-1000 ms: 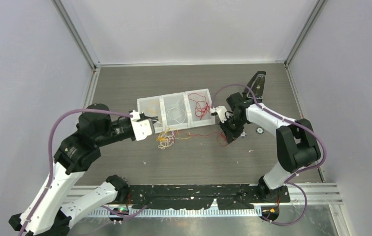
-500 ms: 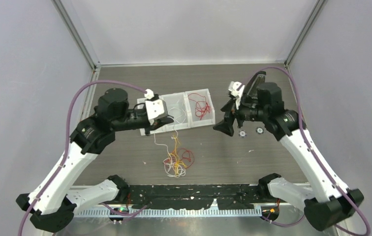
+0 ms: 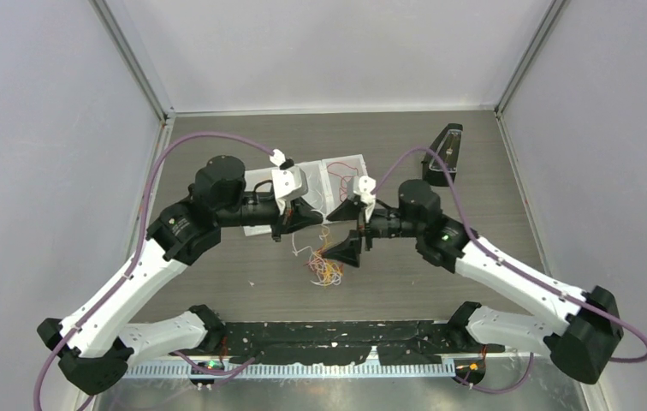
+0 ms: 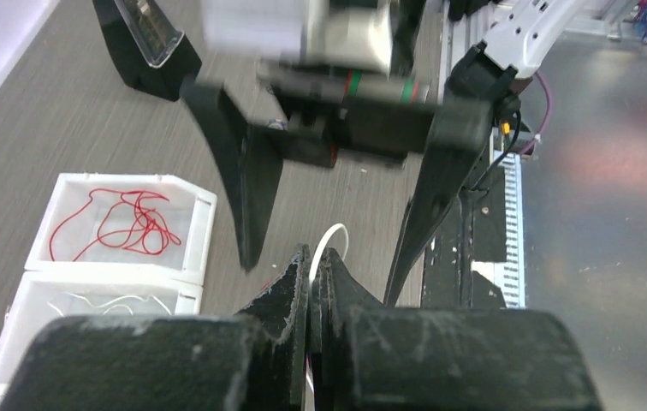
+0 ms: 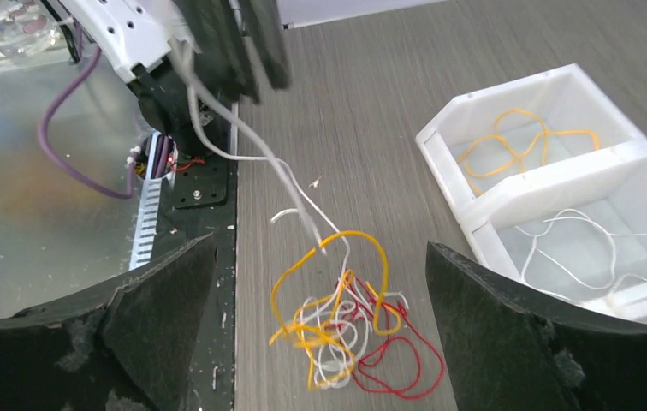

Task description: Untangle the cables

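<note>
The cables (image 5: 350, 330) are a tangle of yellow, white and red loops dangling just above the table (image 3: 217, 145); in the top view this bunch (image 3: 327, 270) hangs at the centre. A white strand (image 5: 252, 158) runs up from the tangle to my left gripper (image 4: 317, 259), which is shut on it. The same left gripper (image 3: 299, 227) hovers in front of the tray. My right gripper (image 5: 320, 248) is open, its fingers spread on either side of the tangle and apart from it. From above, the right gripper (image 3: 343, 233) faces the left one closely.
A white three-compartment tray (image 3: 350, 161) stands behind the grippers, holding sorted red cables (image 4: 123, 223), white cables (image 5: 577, 240) and yellow cables (image 5: 517, 137). A black stand (image 3: 447, 152) sits at the back right. The black base rail (image 3: 337, 338) runs along the near edge.
The right arm swung left to the centre, its gripper having opened a second ago. The left gripper moved right, and the hanging bunch went with it.
</note>
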`<action>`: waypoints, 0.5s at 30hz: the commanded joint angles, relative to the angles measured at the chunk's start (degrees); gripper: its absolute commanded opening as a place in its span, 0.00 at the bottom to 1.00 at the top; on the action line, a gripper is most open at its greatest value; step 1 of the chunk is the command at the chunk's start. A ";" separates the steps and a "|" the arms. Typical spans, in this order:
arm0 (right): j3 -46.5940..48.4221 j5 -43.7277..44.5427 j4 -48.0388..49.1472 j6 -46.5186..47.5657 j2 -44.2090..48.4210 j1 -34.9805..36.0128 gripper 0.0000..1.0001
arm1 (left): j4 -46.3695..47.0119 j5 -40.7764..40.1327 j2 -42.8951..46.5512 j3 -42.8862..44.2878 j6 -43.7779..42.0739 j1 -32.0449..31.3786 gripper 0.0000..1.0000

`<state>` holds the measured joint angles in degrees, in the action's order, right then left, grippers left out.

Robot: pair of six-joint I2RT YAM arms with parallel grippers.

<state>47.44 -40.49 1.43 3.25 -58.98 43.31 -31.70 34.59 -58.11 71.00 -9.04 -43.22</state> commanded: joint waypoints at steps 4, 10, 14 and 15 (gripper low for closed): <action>-4.28 8.30 22.14 0.24 -9.17 4.54 0.60 | 7.43 4.99 -1.66 4.18 5.71 -0.19 0.00; -9.55 5.41 17.87 6.93 -13.06 4.51 0.19 | 8.69 3.99 -1.04 11.85 4.75 2.61 0.00; -14.62 6.73 17.23 10.07 -12.51 3.75 0.15 | 7.54 1.70 -1.02 19.71 3.48 4.01 0.00; -15.64 7.31 17.03 11.62 -12.11 3.64 0.15 | 7.32 0.63 -0.89 21.42 2.89 4.09 0.00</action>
<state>34.98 -34.79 17.56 9.15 -72.31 47.48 -28.08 36.97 -60.51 84.97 -4.93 -39.88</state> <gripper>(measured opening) 0.156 0.015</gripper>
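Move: The yellow strand of the tangle that the open right fingers go for hangs about 3 cm to that hand's left, 1 cm ahead and some 7 cm below. The bulk of the tangle is some 20 cm beneath that hand and 1 cm ahead; the tray's white-cable compartment lies about 24 cm ahead, 6 cm left and 24 cm down. From the left hand, already gripping the white cable, the tangle is roughly 28 cm below, level front to back and 1 cm to its right. Down and at first about 4 cm to its left, the right hand reaches under the left fingertips, closes on the hanging yellow strand, then keeps sinking to some 12 cm in all, easing slightly back to the right. The left hand keeps the white cable pinched and rises about 10 cm, gathering speed, pulling it upward away from the tangle. ##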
